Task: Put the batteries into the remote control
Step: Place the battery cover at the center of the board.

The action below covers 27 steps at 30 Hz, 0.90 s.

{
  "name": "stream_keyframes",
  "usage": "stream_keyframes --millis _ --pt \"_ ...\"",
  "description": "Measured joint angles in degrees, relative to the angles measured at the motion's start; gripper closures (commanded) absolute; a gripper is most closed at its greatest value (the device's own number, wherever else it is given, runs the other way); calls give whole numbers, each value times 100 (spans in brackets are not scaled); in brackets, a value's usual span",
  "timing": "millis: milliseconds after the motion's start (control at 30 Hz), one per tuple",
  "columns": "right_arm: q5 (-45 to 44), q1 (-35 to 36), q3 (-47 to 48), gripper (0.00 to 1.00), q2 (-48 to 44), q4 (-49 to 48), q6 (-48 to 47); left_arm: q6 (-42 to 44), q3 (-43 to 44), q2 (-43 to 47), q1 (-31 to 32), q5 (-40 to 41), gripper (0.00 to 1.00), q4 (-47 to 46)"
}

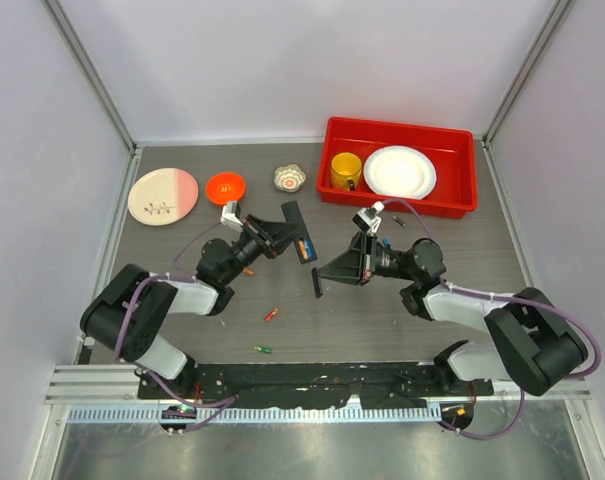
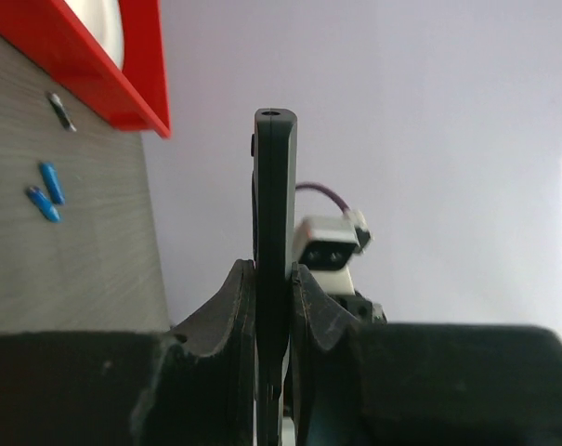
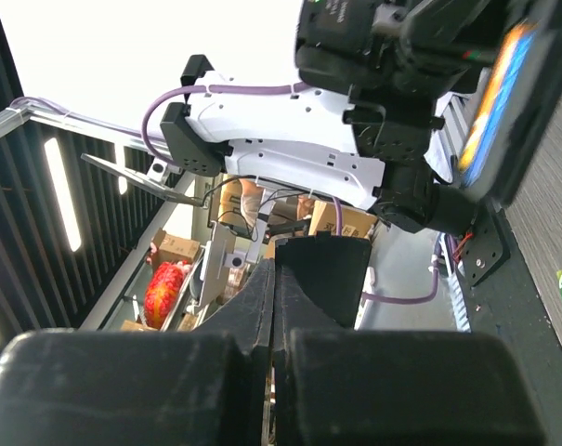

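Note:
My left gripper (image 1: 274, 238) is shut on the remote control (image 1: 298, 228), a slim black bar held tilted above the table. In the left wrist view the remote control (image 2: 274, 186) stands edge-on between the fingers. Orange and blue batteries (image 3: 496, 93) sit in its open compartment. My right gripper (image 1: 334, 272) is shut on a small thin black flat piece (image 3: 329, 265), close to the remote's lower end. A red battery (image 1: 271, 314) and a green battery (image 1: 264, 349) lie on the table in front. Two blue batteries (image 2: 45, 193) lie near the red tray.
A red tray (image 1: 462, 205) at the back right holds a yellow mug (image 1: 345, 171) and a white plate (image 1: 399, 172). An orange bowl (image 1: 225, 187), a pink-and-white plate (image 1: 163, 195) and a small foil cup (image 1: 290, 178) stand at the back.

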<state>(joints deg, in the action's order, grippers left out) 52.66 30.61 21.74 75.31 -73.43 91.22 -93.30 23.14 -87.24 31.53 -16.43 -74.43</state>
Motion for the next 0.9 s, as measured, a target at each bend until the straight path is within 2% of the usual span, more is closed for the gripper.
stream_keyframes --millis 267,400,600,900 --pt "4 -37 -289 99 -39 -72 -68 125 2 -85 -977 55 100 52" --pt "-9 -90 -546 99 389 -175 -372 118 -103 101 -1272 15 100 52" --pt "-157 -111 -933 99 1467 -28 -1054 96 -678 769 -1325 -164 100 50" --pt "-367 -267 -931 99 2413 -76 -1797 264 -1215 2002 -1322 -267 100 76"
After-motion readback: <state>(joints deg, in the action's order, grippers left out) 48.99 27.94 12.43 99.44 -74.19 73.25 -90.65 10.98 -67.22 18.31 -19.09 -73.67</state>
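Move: The right hand, holding the battery cover by its edge, is bound for bare table near the board's middle, about 24 cm below and some 3 cm ahead of it. The red battery lies roughly 13 cm left and 4 cm ahead of the hand, the green battery 14 cm left and 3 cm back. The held remote is about 10 cm ahead and 6 cm left, nearly level. From the left hand that bare spot lies some 10 cm back, 8 cm right and 21 cm below. The right hand, with the battery cover still pinched in its closed fingers, hangs nearly still at first and then sinks about 17 cm towards the bare tabletop with hardly any sideways travel, its left-pointing fingers tipping from slightly upward to slightly downward, by nearly 20 degrees. Meanwhile the left hand keeps its grip on the remote and carries it away from the cover, first forward and to the left, then back and on to the left, some 9 cm left in all, turning about ten degrees counter-clockwise and rising a little at the end. ##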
